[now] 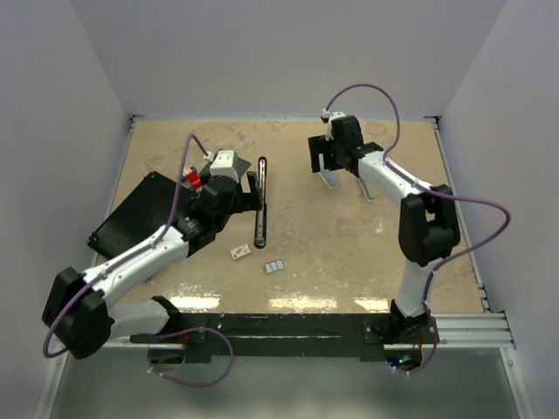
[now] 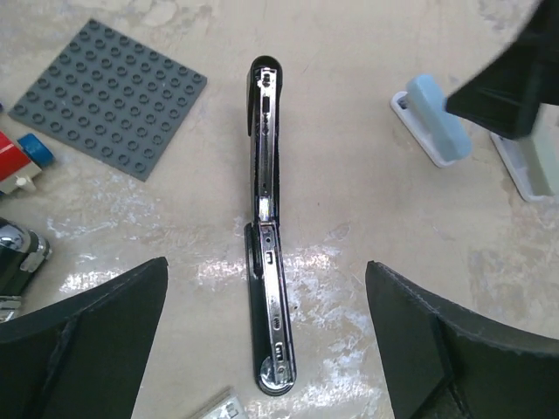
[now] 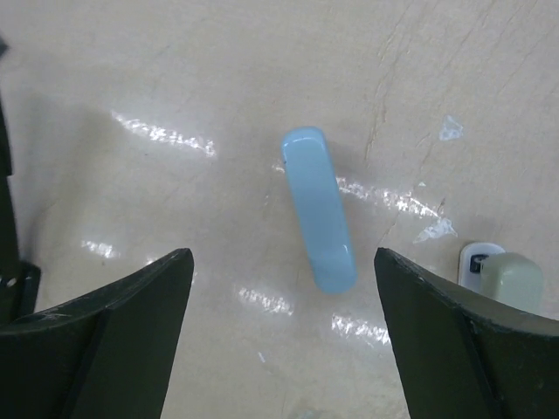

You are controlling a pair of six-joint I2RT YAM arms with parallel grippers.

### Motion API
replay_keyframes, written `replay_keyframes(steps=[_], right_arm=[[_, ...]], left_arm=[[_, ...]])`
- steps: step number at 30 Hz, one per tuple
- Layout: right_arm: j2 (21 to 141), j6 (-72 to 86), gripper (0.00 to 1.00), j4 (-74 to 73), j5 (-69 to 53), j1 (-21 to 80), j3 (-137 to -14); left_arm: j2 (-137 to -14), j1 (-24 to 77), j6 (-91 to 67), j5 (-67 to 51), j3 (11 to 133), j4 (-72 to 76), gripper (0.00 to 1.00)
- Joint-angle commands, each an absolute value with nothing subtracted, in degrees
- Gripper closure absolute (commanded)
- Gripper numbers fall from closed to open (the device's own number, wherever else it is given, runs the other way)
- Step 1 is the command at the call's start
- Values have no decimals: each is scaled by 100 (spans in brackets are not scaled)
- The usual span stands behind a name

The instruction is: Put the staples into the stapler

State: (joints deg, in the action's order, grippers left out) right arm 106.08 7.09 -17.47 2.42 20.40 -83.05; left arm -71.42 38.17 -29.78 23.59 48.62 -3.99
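The black stapler [image 1: 260,202] lies opened out flat on the table, its metal channel [image 2: 269,262] facing up. My left gripper [image 1: 251,199] hovers over it, open, with one finger [image 2: 87,340] on each side and nothing held. The staples [image 1: 274,266], a small pale grey-blue block, lie on the table near the stapler's near end, beside a little white box [image 1: 240,252]. My right gripper [image 1: 327,164] is open at the far side of the table, above a small light blue stapler [image 3: 319,209], with nothing between its fingers [image 3: 454,340].
A dark studded baseplate [image 2: 109,96] lies to the left of the black stapler. A pale green stapler [image 3: 502,279] stands to the right of the light blue one [image 2: 432,118]. Small red, white and blue pieces [image 2: 22,161] sit by the baseplate.
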Motion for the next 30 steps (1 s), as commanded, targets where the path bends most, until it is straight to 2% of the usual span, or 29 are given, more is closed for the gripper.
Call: replay_keyframes(steps=[1, 7, 9, 14, 27, 30], right_arm=[[11345, 361, 14, -2426, 667, 2039, -9210], [12207, 176, 20, -2636, 940, 2048, -9948], [12348, 97, 26, -2628, 862, 2057, -10124], [12507, 26, 40, -2663, 923, 2083, -10257], [12472, -290, 47, -2646, 861, 2118, -10362], [12480, -334, 57, -2619, 835, 2136, -10362]], left_arm=[[-6138, 3832, -2180, 1960, 4264, -299, 0], [-5072, 3832, -1837, 1749, 3569, -150, 0], [-4966, 3832, -1802, 1626, 3507, -211, 0], [-4957, 3832, -1705, 1337, 3507, -237, 0], [-5317, 3823, -1556, 580, 3604, -97, 0], [-5309, 3832, -1521, 475, 3586, -114, 0]])
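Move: The blue stapler lies some 3 cm ahead of the right hand, 1 cm right and 10 cm below; the green stapler is about 1 cm back and 12 right. From the left hand, the staple tray is roughly 10 cm back, 6 right and 17 below; at similar depth, the white box is 7 back and 2 left, and the opened black stapler's middle 4 ahead and 4 right. The right fingers close from nearly wide to about half open around the blue stapler's sides, as that hand sinks roughly 9 cm and reaches 4 cm forward, tilting further down and easing up 1 cm at the end. Meanwhile the open left hand backs about 7 cm off the black stapler towards the staple tray, rising slightly, then dipping again, while turning 20 degrees clockwise. ##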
